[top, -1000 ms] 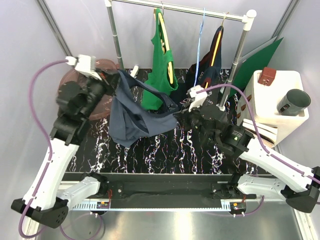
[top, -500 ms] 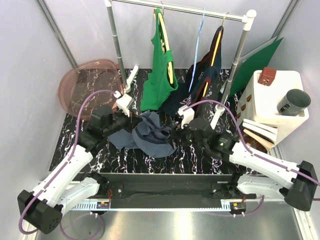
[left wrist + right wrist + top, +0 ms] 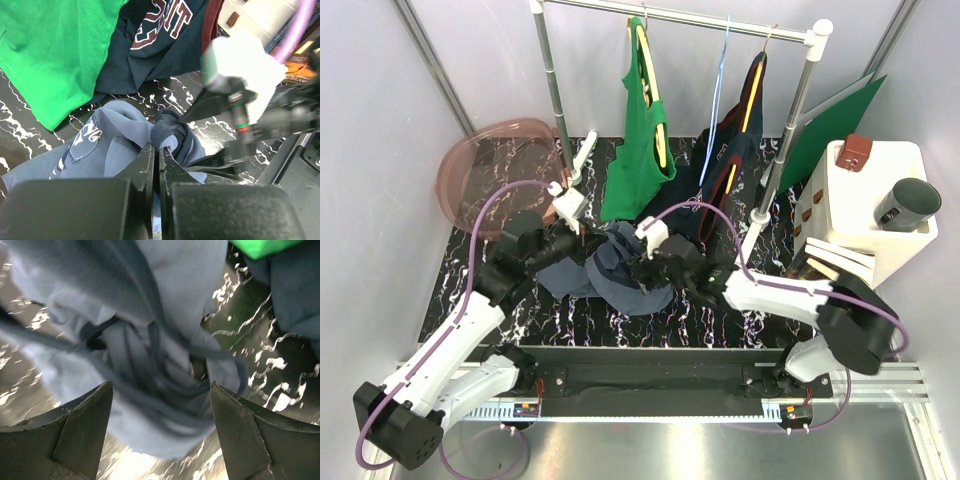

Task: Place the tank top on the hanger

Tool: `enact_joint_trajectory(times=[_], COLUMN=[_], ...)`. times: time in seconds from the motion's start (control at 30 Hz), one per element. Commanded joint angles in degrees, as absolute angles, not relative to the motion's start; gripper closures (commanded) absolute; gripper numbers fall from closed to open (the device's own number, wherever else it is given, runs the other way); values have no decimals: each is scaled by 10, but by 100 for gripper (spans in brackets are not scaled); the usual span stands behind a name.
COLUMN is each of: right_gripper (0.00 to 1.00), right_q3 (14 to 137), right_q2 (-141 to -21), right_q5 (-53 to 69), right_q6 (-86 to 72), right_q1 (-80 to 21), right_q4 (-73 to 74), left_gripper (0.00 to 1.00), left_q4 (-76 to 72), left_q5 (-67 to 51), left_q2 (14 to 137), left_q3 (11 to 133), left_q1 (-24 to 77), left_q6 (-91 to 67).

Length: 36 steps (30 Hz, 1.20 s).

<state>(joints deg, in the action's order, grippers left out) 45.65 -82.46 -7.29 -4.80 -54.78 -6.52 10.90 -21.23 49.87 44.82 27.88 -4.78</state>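
Observation:
The slate-blue tank top point(image 3: 620, 272) lies crumpled on the black marbled table. My left gripper point(image 3: 592, 243) is at the heap's left top. In the left wrist view the left gripper point(image 3: 160, 146) is shut on a raised fold of the tank top point(image 3: 112, 145). My right gripper point(image 3: 642, 268) reaches in from the right, low over the heap. In its own view the right gripper point(image 3: 160, 387) stands open, straddling the bunched tank top point(image 3: 150, 315) without pinching it. The thin light-blue hanger point(image 3: 720, 90) hangs bare on the rail at the back.
A green top point(image 3: 642, 135) and a dark navy top point(image 3: 735, 140) hang on yellow hangers either side of the blue one. The rack's posts point(image 3: 555, 95) stand behind the heap. A pink basin point(image 3: 490, 165) sits back left, a white box point(image 3: 875, 200) with a mug at right.
The left arm lowered the tank top from mid-air onto the table and still grips it. The right gripper opened and moved left over the heap.

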Motion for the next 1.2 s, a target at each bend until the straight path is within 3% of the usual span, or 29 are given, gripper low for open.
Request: enact_joint_trajectory(times=[0.0,0.17,0.3,0.33,0.43,0.47,0.53,0.57,0.6,0.7,0.97,1.17], right_gripper=[15,25,62,78,100,100,100,100,100,100,100,100], right_q3=[516,541,530,526,513,515,521,523,526,529,539,550], right_q2=[-889,-950,-938,-929,-911,-905,-892,-888,-883,-863,-839,-849], right_q5=[-106,-162,-189,-193,-208,-218,-237,-261,-271,-299,-319,-316], right_q6=[25,43,53,59,57,51,27,19,9,-29,-75,-91], right_q1=[-549,-548,-548,-548,-548,-548,-547,-548,-548,-548,-548,-548], right_q4=[-141,-160,-182,-194,-196,-185,-146,-133,-119,-69,-15,-4], left_gripper=[100,100,100,100,100,86,45,10,5,1,1,5], left_q4=[80,78,75,75,68,68,73,76,79,76,73,4], left_q5=[-229,-245,-252,-256,-242,-223,-153,-129,-73,24,132,114], left_q2=[480,496,512,516,525,529,532,529,525,494,346,258], left_q3=[456,460,462,462,462,461,457,454,439,387,187,72], left_q1=[283,286,286,286,286,286,285,286,287,293,333,355], left_q6=[-50,-45,-37,-35,-42,-48,-69,-73,-87,-134,-302,-419])
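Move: My left hand already pinches a fold of the tank top, whose loose body is bunched on the table about 18 cm straight below it. The edge my open right hand wants hangs about 5 cm ahead of it, 2 cm to its left and 2 cm lower; from my left hand that edge is about 2 cm ahead, 5 cm right and 14 cm down. From my right hand, the green shirt's hem is about 14 cm ahead, 3 cm left, and the navy shirt's hem 14 cm ahead, 11 cm right, both slightly lower. I slide my right hand about 5 cm forward and slightly down to the tank top and pinch its dark edge, while my left stays nearly in place, keeping its hold. Then my left opens and lets go, noses forward briefly, and drops some 16 cm, swinging left and back, turning counter-clockwise and tipping down, fingers wide. My right draws the edge to the right and a little up, turning clockwise. ##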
